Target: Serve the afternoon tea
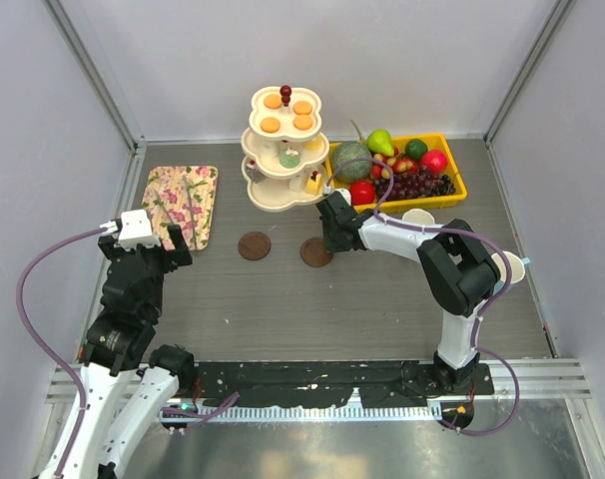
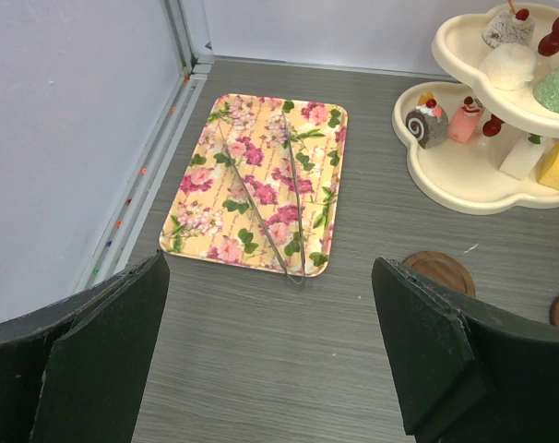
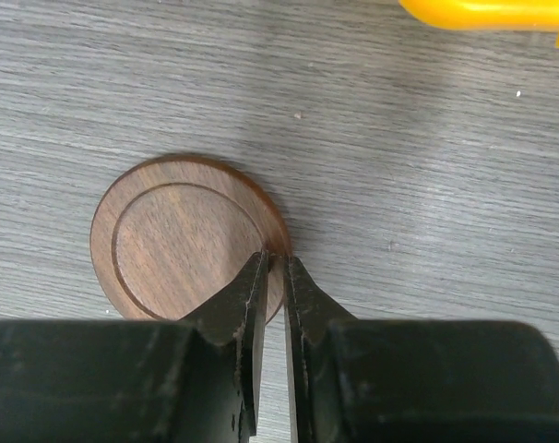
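The afternoon tea sweets sit on a cream three-tier stand [image 1: 283,150] at the back: orange tarts [image 1: 288,110] on top, a pale green piece [image 1: 290,158] in the middle, and a yellow wedge [image 2: 558,164] and small cakes [image 2: 446,120] at the bottom. Two round wooden coasters lie in front of it. My right gripper [image 3: 277,258] is shut on the right rim of the right coaster [image 3: 183,240] [image 1: 313,254], which lies flat on the table. My left gripper [image 2: 270,295] hovers open over bare table, near the flowered tray, holding nothing.
The flowered tray [image 1: 181,205] at the left holds metal tongs [image 2: 270,217]. The left coaster [image 1: 254,245] lies between the tray and my right gripper. A yellow tray of fruit [image 1: 402,170] stands right of the stand. White cups [image 1: 417,217] are partly hidden behind the right arm.
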{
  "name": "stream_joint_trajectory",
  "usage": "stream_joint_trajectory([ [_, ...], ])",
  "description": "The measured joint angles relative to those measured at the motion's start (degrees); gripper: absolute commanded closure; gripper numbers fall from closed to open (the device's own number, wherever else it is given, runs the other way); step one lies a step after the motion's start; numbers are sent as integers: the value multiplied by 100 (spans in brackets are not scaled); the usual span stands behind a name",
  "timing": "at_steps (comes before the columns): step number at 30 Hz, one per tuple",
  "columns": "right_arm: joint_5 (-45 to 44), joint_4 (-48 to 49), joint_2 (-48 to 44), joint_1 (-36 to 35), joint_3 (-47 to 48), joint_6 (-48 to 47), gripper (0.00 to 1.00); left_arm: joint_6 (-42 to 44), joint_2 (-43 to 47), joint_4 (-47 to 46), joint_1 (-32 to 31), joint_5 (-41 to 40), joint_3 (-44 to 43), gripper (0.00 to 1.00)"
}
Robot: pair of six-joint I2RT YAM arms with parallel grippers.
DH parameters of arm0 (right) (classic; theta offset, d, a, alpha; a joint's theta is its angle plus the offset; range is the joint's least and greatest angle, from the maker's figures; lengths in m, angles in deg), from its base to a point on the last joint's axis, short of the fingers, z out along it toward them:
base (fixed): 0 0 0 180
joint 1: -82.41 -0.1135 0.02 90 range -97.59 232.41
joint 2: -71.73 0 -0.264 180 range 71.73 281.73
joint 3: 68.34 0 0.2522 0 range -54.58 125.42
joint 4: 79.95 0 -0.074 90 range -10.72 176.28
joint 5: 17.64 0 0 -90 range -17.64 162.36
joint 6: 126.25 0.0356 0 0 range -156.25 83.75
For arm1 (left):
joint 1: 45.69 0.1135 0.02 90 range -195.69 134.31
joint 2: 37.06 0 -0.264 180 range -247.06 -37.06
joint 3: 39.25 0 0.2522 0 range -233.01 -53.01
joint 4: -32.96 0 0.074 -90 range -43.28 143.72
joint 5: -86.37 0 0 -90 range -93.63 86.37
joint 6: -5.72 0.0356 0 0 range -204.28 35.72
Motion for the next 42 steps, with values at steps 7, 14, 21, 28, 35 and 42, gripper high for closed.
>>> stream_joint_trajectory([
  [7,-96,-2,24,-4,42,31,84,0,0,0,-2,0,4,1],
  [14,-140,22,153,-4,195,31,84,-2,7,0,-2,0,4,1],
  [21,-133,61,168,-4,223,22,77,0,33,-4,-2,0,4,1],
  [28,-155,-208,-643,-2,210,-221,39,-2,33,-7,-4,0,4,1],
  [35,-404,-525,-2544,431,92,-555,8,-2,37,-17,-35,-2,4,1],
  [42,-693,-881,-3727,1663,-973,-673,5,-4,63,-42,-72,-22,15,1],
])
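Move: Some 20 cm to the right hand's right and 3 cm farther out stands the black mug, its middle a little above the fingertips. The nearly shut fingers are at the right edge of the coaster, whose middle is 4 cm to their left, level fore and aft; a second coaster lies 18 cm left and 1 cm ahead. The fruit tray is 18 cm ahead and 16 cm right. From the idle left hand, the black mug lies about 52 cm right, 14 cm ahead and 22 cm down. Nudging the near coaster by its right edge with almost closed fingertips, the right hand pushes about 1 cm forward and slightly left. Then it comes free, rises steeply to nearly 20 cm and sweeps some 17 cm right towards the black mug, opening wide, sinking about 2 cm at the last, tilting its fingers up about 20 degrees and turning roughly 15 degrees clockwise. ##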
